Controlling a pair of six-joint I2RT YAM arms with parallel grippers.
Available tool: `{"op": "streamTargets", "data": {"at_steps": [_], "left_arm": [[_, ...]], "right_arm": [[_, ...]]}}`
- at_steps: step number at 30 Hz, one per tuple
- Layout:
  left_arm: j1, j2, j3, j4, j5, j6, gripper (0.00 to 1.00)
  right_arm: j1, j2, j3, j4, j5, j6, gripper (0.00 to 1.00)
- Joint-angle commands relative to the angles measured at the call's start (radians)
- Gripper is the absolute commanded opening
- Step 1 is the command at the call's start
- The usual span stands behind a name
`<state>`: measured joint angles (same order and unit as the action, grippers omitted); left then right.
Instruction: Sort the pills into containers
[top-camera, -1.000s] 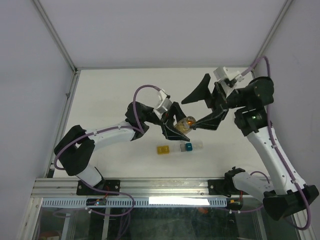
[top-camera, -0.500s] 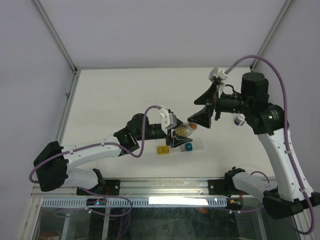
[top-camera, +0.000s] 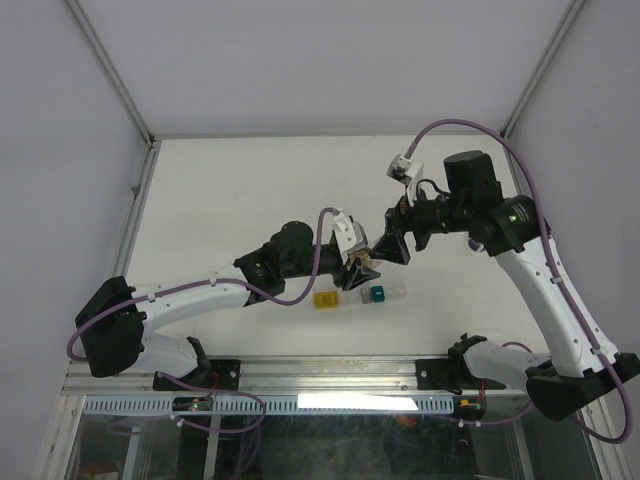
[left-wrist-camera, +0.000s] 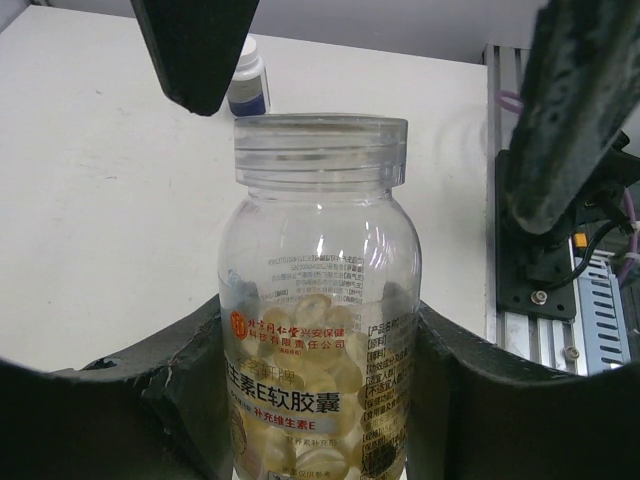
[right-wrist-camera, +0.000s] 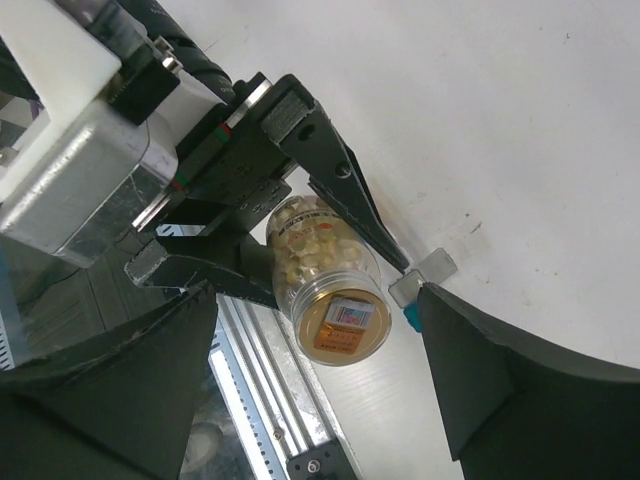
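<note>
My left gripper (left-wrist-camera: 318, 375) is shut on a clear bottle (left-wrist-camera: 318, 300) full of pale yellow pills (left-wrist-camera: 320, 330), and its clear screw cap (left-wrist-camera: 320, 150) is on. The bottle (top-camera: 363, 262) hangs tilted high above the containers. These form a short row of cells: yellow (top-camera: 325, 299), grey (top-camera: 357, 296), teal (top-camera: 377, 293) and clear (top-camera: 395, 291). My right gripper (right-wrist-camera: 318, 300) is open, with one finger (right-wrist-camera: 150, 380) on each side of the cap (right-wrist-camera: 345, 325) and a gap to it on both sides.
A small white bottle with a blue label (left-wrist-camera: 247, 85) stands on the table beyond the held bottle. The aluminium rail (top-camera: 300, 372) runs along the table's near edge, close to the row of cells. A metal frame post (top-camera: 130, 235) borders the table's left side.
The left arm has stretched right and lowered the bottle toward the cells. The right gripper has swung in to straddle the cap, and its jaws have narrowed a little.
</note>
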<state>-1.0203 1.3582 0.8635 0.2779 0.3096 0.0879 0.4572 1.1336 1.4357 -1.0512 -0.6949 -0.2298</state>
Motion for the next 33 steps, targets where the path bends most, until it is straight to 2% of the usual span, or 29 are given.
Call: {"op": "streamTargets", "data": {"at_steps": [1,8,17,20,24,28,33], "left_arm": [[0.002,-0.014,0.045,0.033,-0.022,0.018,0.0],[0.002,-0.041,0.022,0.063,-0.005,0.023,0.0],[0.002,-0.057,0.004,0.068,-0.012,0.025,0.0],[0.004,-0.057,0.003,0.068,-0.01,0.027,0.0],[0.022,-0.059,-0.002,0.075,0.043,0.011,0.0],[0.089,-0.049,-0.01,0.115,0.234,-0.062,0.0],[0.149,0.011,0.023,0.113,0.515,-0.123,0.0]], "right_arm": [[0.006,0.001,-0.005,-0.011,0.016,-0.001,0.83],[0.006,0.021,-0.021,-0.01,-0.005,0.023,0.75],[0.005,0.028,-0.02,-0.019,-0.068,0.028,0.52],[0.003,0.03,-0.016,-0.027,-0.086,0.017,0.4],[0.003,0.035,-0.01,-0.053,-0.129,-0.044,0.15],[0.006,0.041,0.012,-0.105,-0.195,-0.223,0.03],[0.015,0.004,0.059,-0.2,-0.265,-0.788,0.0]]}}
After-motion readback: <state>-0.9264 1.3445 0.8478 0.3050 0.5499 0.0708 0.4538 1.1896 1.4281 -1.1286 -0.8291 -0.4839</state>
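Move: The lid of the capsule bottle lies about 2 cm below the right hand's point, hardly 1 cm to its left, level fore and aft, between its wide fingers. The teal-lidded container stands almost straight under that hand, some 28 cm down and 2 cm to its right; the yellow container is at the same depth, about 15 cm left and 1 cm back. From the left hand, which holds the bottle, the lid is some 6 cm right and 5 cm up. Down by about 2 cm, the right hand eases its open fingers around the bottle's lid, tipping a little, then closes them to about half their gap and pinches the rim from both sides. Once gripped, it begins to turn counter-clockwise, some 15 degrees, while the left hand, still clasping the bottle body, starts to turn slightly clockwise and both drift a little back and left. ##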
